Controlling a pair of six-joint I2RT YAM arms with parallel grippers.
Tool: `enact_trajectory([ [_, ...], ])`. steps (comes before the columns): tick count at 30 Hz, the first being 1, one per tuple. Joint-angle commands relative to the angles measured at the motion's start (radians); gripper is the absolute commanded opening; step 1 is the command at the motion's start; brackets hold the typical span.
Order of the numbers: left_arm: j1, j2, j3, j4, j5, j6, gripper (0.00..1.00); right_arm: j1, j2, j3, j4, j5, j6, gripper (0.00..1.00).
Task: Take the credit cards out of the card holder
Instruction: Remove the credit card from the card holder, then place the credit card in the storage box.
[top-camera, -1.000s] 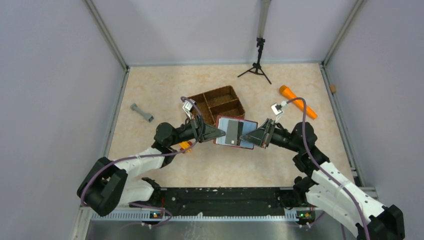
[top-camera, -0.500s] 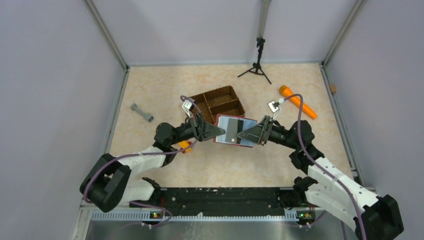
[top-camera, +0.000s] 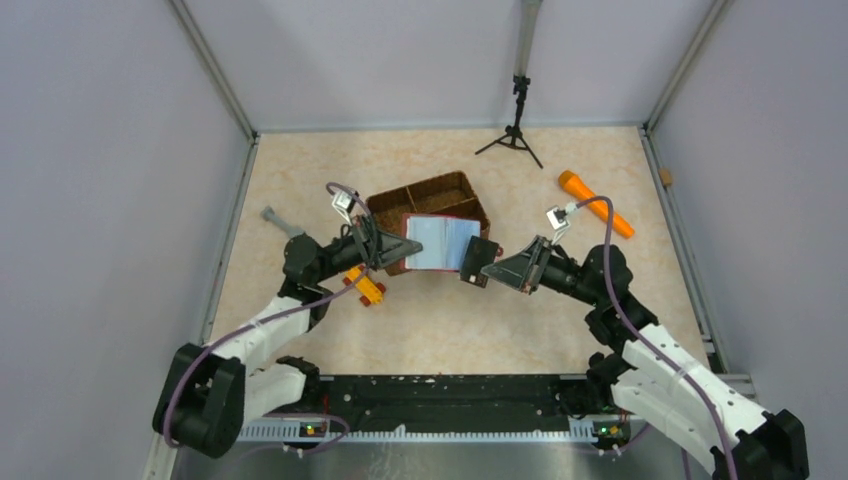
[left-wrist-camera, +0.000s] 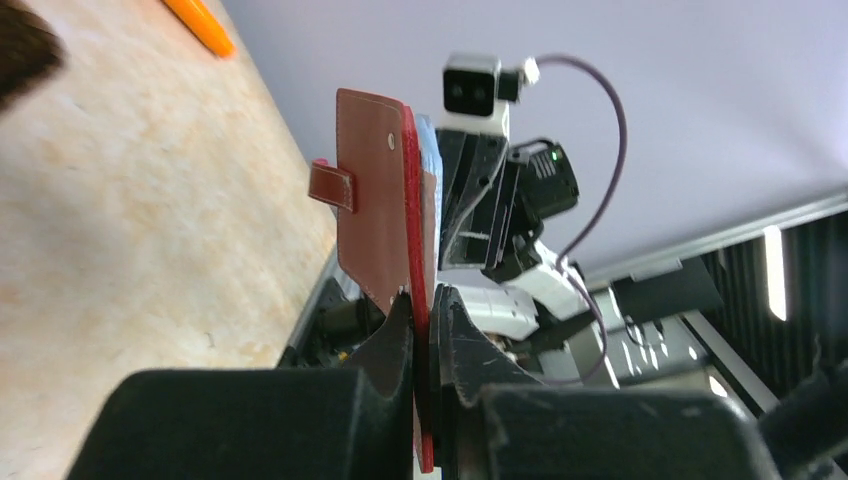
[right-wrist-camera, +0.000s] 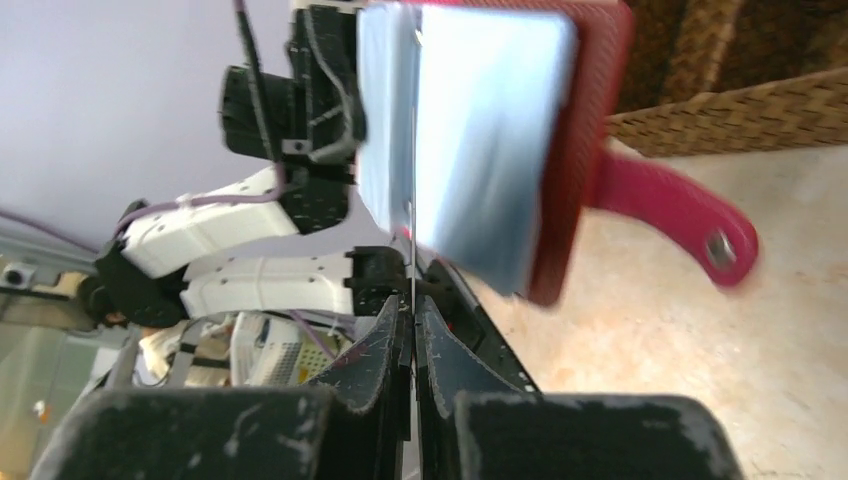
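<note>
The card holder (top-camera: 436, 243), a dark red wallet, hangs open in the air in front of the basket, its pale blue inside facing the right arm. My left gripper (top-camera: 390, 256) is shut on its left edge; in the left wrist view the jaws (left-wrist-camera: 425, 305) pinch the red cover (left-wrist-camera: 375, 200). A black credit card (top-camera: 477, 258) sits just right of the holder, apart from it, with my right gripper (top-camera: 492, 270) shut on it. In the right wrist view the card (right-wrist-camera: 411, 255) shows edge-on between the pads, and the holder (right-wrist-camera: 480, 130) with its strap (right-wrist-camera: 680, 215) lies beyond.
A brown wicker divided basket (top-camera: 428, 198) stands right behind the holder. An orange-yellow toy car (top-camera: 365, 285) lies under the left arm. A grey dumbbell-shaped piece (top-camera: 283, 224) is at the left, an orange torch (top-camera: 595, 203) at the right, a small tripod (top-camera: 516, 130) at the back.
The left arm has drawn the holder left and back toward the basket. The right gripper has stayed in place with the black card; it now hangs free of the holder.
</note>
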Motion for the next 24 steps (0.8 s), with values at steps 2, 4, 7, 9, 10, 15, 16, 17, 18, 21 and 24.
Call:
enact_trajectory([
  [2, 0.101, -0.176, 0.111, -0.513, 0.001, 0.257, 0.0, -0.007, -0.022, 0.072, -0.175, 0.128, -0.13, 0.01],
  [4, 0.139, -0.198, 0.16, -0.668, 0.001, 0.345, 0.0, -0.007, -0.005, 0.095, -0.217, 0.202, -0.156, 0.01],
  [7, 0.207, -0.228, 0.225, -0.82, -0.018, 0.433, 0.0, -0.007, 0.039, 0.125, -0.238, 0.316, -0.129, 0.0],
  [9, 0.248, -0.249, 0.265, -0.911, -0.043, 0.487, 0.0, -0.007, 0.081, 0.107, -0.144, 0.335, -0.043, 0.0],
  [10, 0.268, -0.261, 0.29, -0.961, -0.058, 0.518, 0.0, -0.006, 0.108, 0.096, -0.075, 0.331, 0.003, 0.0],
  [15, 0.35, -0.287, 0.411, -1.177, -0.106, 0.64, 0.0, 0.025, 0.284, 0.183, -0.036, 0.431, 0.172, 0.0],
  [16, 0.362, -0.29, 0.426, -1.205, -0.118, 0.655, 0.0, 0.039, 0.31, 0.212, -0.074, 0.476, 0.198, 0.0],
  [17, 0.372, -0.297, 0.439, -1.225, -0.127, 0.666, 0.0, 0.056, 0.329, 0.228, -0.094, 0.529, 0.23, 0.0],
  [18, 0.38, -0.304, 0.447, -1.241, -0.136, 0.676, 0.0, 0.072, 0.342, 0.235, -0.095, 0.591, 0.26, 0.0],
  [21, 0.383, -0.336, 0.462, -1.288, -0.185, 0.704, 0.0, 0.112, 0.378, 0.253, -0.08, 0.725, 0.316, 0.0],
  [24, 0.416, -0.374, 0.474, -1.329, -0.246, 0.734, 0.0, 0.137, 0.438, 0.317, -0.185, 0.817, 0.41, 0.0],
])
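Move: The near right compartment of the basket lies about 19 cm ahead of the right hand, 6 cm to its left and some 20 cm below; the card holder stands only about 6 cm ahead and 9 cm left, roughly level with it. From the left hand, the basket's left compartment is about 14 cm ahead and 5 cm left, and the yellow toy car is 14 cm left and 2 cm nearer the base, both some 20 cm below. With the black card already drawn out and still pinched between its shut fingers, the right hand carries it forward about 12 cm towards the basket's near right compartment, sinking some 4 cm while its fingers swing clockwise from pointing left to more forward and tip down. The left hand keeps its grip on the open card holder and takes it off to the left and somewhat forward, away from the card and over towards the basket's left side, turning some 30 degrees counter-clockwise with its fingertips dipping. ##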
